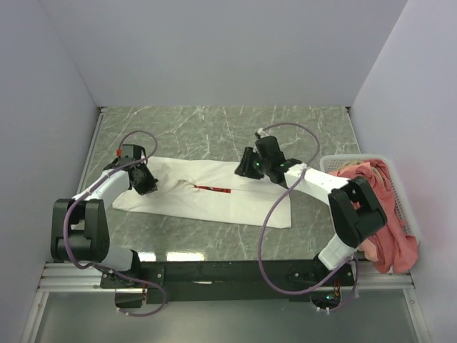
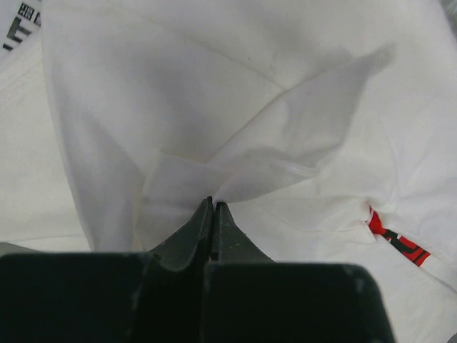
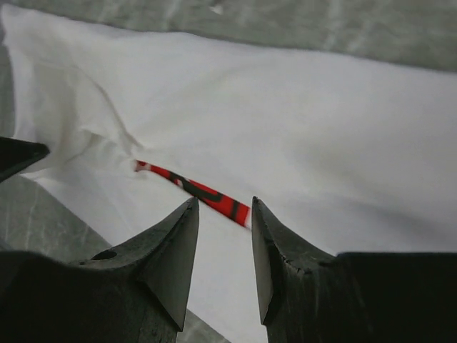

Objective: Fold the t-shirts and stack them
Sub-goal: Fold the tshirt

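Observation:
A white t-shirt (image 1: 214, 196) lies in a long folded band across the green marble table, a thin strip of its red print (image 1: 213, 189) showing at a fold. At the shirt's left end my left gripper (image 1: 147, 186) is shut on a pinch of the white cloth (image 2: 214, 93), which rises in a creased peak from the closed tips (image 2: 213, 202). My right gripper (image 1: 244, 167) hovers over the shirt's upper right part, open with nothing between its fingers (image 3: 223, 204); the red print (image 3: 196, 190) lies just beyond them. Salmon-pink t-shirts (image 1: 382, 207) are heaped at the right.
A white slatted basket (image 1: 335, 161) stands at the right edge, holding the pink heap, which spills over its near side. Plain walls close the table on the left, back and right. Cables loop from both arms over the near table.

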Controlling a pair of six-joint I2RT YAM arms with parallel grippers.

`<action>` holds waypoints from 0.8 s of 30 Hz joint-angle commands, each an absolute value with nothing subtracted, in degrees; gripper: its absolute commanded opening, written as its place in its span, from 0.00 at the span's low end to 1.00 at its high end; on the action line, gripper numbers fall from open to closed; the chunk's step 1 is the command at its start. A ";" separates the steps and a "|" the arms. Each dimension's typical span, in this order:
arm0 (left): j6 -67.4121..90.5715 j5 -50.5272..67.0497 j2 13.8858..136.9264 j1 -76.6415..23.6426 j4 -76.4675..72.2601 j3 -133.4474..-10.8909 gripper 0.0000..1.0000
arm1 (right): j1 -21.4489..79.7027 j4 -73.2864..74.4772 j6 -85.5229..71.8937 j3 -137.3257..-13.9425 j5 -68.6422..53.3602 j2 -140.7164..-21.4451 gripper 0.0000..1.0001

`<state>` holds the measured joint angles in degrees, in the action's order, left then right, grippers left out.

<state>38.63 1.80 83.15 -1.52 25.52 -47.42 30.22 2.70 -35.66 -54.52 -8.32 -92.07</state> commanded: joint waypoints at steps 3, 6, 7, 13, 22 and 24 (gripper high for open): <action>37.79 1.06 79.46 -1.41 28.91 -46.14 0.01 | 33.83 -7.11 -30.68 -65.72 -15.99 -100.70 0.43; 37.35 0.18 78.05 -1.41 30.05 -45.88 0.01 | 35.85 -7.91 -29.89 -70.99 -18.19 -105.45 0.43; 37.35 0.18 77.79 -1.41 30.32 -45.88 0.01 | 36.21 -7.91 -29.97 -72.06 -18.72 -106.43 0.43; 36.74 0.18 78.48 -1.41 32.78 -47.72 0.01 | 39.28 -7.74 -29.62 -77.95 -19.16 -111.18 0.43; 34.19 2.02 80.51 -1.41 35.33 -50.27 0.01 | 42.27 -3.87 -27.34 -88.41 -20.74 -119.79 0.45; 33.58 2.11 80.16 -1.41 35.77 -50.54 0.01 | 43.15 -3.87 -27.07 -91.12 -21.44 -122.07 0.46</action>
<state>35.66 1.50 80.82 -1.52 33.91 -48.05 41.98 -4.43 -28.86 -86.52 -19.79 -119.59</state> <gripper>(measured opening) 0.018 0.451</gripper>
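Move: The t-shirt's pinched fold, near its left end, is already between the left fingertips; the red print strip lies about 22 cm to the right of it, and level with it. From the right hand that fold is some 32 cm left, 6 cm back and 5 cm below; the red print strip is 11 cm left, 6 cm back and 7 cm lower; the shirt's far left corner is about 31 cm left and 6 cm ahead. The t-shirt's pinched fold stays gripped in the shut left fingers and is drawn about 3 cm back towards the base. Meanwhile the right hand, half open and clear of the cloth, sweeps nearly 19 cm left over the shirt towards the left gripper, going slightly forward and up early on, while its wrist turns roughly 25 degrees counter-clockwise. ##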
